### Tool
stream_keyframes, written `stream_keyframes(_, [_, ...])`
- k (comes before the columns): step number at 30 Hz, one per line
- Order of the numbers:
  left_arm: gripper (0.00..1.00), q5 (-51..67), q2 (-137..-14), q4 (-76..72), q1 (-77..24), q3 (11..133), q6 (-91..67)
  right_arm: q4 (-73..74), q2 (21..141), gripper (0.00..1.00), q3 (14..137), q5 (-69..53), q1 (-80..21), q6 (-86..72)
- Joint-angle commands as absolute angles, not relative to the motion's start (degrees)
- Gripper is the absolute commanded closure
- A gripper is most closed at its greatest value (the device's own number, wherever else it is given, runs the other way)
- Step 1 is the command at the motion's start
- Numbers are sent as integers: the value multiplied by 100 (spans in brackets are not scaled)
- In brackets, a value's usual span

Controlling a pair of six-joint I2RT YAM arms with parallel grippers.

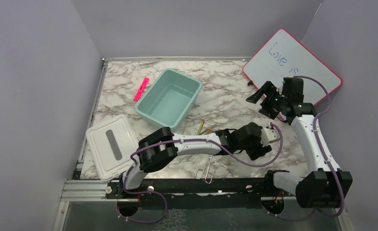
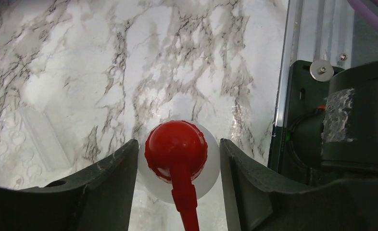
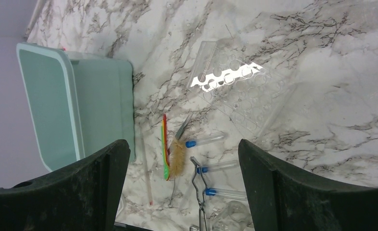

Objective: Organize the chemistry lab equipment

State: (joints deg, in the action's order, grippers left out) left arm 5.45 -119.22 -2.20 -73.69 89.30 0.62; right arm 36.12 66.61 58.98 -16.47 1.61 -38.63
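In the left wrist view the red-capped wash bottle stands with its round white body [image 2: 208, 168] directly between my left gripper's [image 2: 179, 151] fingers. The white body fills the gap and meets both fingers, so the left gripper is shut on it, low over the table right of centre [image 1: 272, 136]. My right gripper [image 1: 264, 98] hangs open above the table with nothing in it. Below it lie the green-handled tool [image 3: 166, 154], the tan brush [image 3: 178, 159], the metal tongs [image 3: 200, 187], the thin clear rod [image 3: 145, 163], blue-capped tubes [image 3: 204, 140] and a clear glass vessel [image 3: 233, 216].
A teal bin [image 1: 170, 96] stands at the table's middle back, with its white lid [image 1: 111, 143] at the front left. The pink marker [image 1: 141, 88] lies left of the bin. A pink-framed whiteboard [image 1: 293, 65] leans at the back right. A clear plastic rack [image 3: 240, 91] lies on the marble.
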Motion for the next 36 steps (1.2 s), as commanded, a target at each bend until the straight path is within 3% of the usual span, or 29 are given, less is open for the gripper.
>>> stream_keyframes(1, [59,183,-11278,-113,-7365,8564,30,3652,6452,12,5984,-1441,202,-3727])
stream_keyframes(14, [61,-1645,-8989,-331,-7266,7936,86,3682,6023,12,6013,-1263,202,-3618])
stream_keyframes(19, [62,-2653,-8314,-362,-7014,7683,284,3842,5814,13,6322,-138,202,-3439])
stream_keyframes(27, [66,-3161,-7606,-505,-5488,7309,23,3709,5665,13,6099,-689,202,-3194])
stream_keyframes(36, [66,-3078,-8144,-541,-3743,7163,-727,3606,5372,14,5379,-1681,202,-3129])
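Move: The left hand already has the white beaker with the red bulb between its fingers; the teal bin lies about 40 cm to its left and 27 cm ahead. Nearer, the glass flask stands some 12 cm left and 1 cm back, the tongs about 20 cm left and 3 cm back, and the brush roughly 23 cm left and 7 cm ahead. From the idle right hand the bin is some 39 cm left, 10 cm ahead and lower. Keeping the beaker pinched, the left hand lifts about 25 cm, then swings left and forward towards the bin. ##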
